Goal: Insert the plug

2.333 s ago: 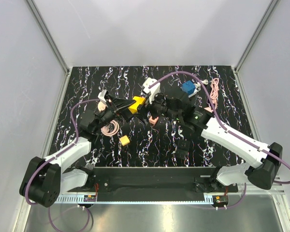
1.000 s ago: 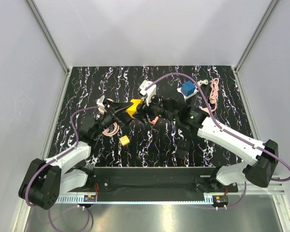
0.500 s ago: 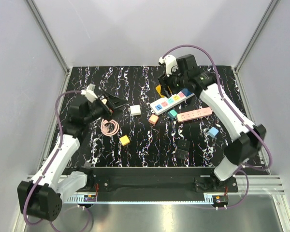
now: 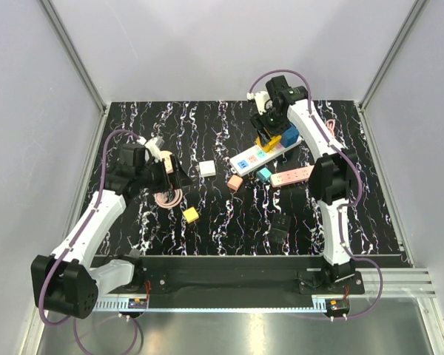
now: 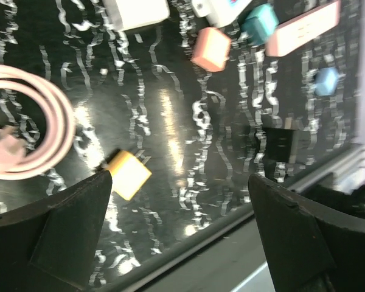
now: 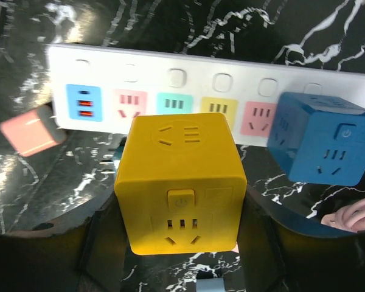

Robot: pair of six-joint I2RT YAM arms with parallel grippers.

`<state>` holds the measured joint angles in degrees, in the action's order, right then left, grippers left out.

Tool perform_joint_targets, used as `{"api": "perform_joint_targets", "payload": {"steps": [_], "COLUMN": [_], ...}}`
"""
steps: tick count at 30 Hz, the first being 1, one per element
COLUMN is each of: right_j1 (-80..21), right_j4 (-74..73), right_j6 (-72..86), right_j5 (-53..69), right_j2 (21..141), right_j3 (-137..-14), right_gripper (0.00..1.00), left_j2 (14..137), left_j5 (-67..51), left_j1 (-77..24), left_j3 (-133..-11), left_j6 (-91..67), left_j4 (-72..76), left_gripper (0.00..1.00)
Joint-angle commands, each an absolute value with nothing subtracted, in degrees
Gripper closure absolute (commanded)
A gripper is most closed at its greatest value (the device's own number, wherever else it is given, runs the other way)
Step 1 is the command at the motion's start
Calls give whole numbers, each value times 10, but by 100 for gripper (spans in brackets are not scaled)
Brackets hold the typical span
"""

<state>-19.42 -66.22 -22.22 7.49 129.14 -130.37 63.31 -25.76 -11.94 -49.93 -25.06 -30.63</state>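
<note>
My right gripper (image 4: 268,137) (image 6: 181,234) is shut on the plug, a yellow cube adapter (image 6: 181,182) (image 4: 267,141). It hangs over the white power strip (image 6: 231,79) (image 4: 260,154), near its yellow and pink sockets. A blue cube adapter (image 6: 322,143) (image 4: 289,135) sits on the strip's right end. My left gripper (image 4: 168,174) (image 5: 179,234) stands open and empty at the left, above the mat. Below it lie a small yellow cube (image 5: 129,175) (image 4: 191,214) and a pink coiled cable (image 5: 30,134) (image 4: 168,196).
On the black marbled mat lie a white cube (image 4: 207,168), a pink cube (image 4: 234,183), a teal cube (image 4: 263,174), a pink power strip (image 4: 292,176) and black adapters (image 4: 281,228). A pink cable (image 4: 329,134) lies at the back right. Grey walls enclose the mat.
The left gripper let go of the yellow cube, opened wide and drew back to the left. The right gripper carried the cube to the back right, over the white strip.
</note>
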Motion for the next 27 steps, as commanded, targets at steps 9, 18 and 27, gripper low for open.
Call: {"api": "perform_joint_targets", "payload": {"steps": [9,18,27], "right_j1": [-172,-163,-160], "right_j4": [-696,-695,-693], "right_j6": [-250,-260,-259], "right_j5": [76,55,59], "right_j2": [1367,1391,1412], "right_j3": [-1393,-1402,-1410], "right_gripper": [100,100,100], "left_j2": [660,655,656], "left_j5": [-240,-236,-239], "left_j1": [-118,-117,-117], "left_j3": [-532,-526,-526], "left_j6": [-184,-181,-182], "left_j4": [-312,-312,-312], "left_gripper": [1,1,1]}}
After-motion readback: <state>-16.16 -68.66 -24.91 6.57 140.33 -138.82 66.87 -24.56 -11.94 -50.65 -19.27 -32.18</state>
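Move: The right hand holds the yellow cube plug and takes it to the yellow socket of the white strip, about 3 cm ahead, 3 cm right and 10 cm below. From this hand, the blue cube plug already on the strip is 7 cm ahead and 10 cm right, the teal cube 9 cm back and 1 cm left, the pink strip 9 cm back and 12 cm right. From the left hand the socket lies some 20 cm ahead, 32 cm right, 13 cm lower. The right hand, still gripping the yellow cube plug, lowers it about 5 cm towards the white strip's yellow socket while going some 3 cm forward and 3 cm right; it first comes in at a slant, then sinks nearly straight, and lastly eases forward and a little right at almost level height, closing in beside the blue cube plug with barely any tilt of the wrist. The empty left hand, fingers wide open, settles down about 2 cm at the start and then waits, well away from the strip. ##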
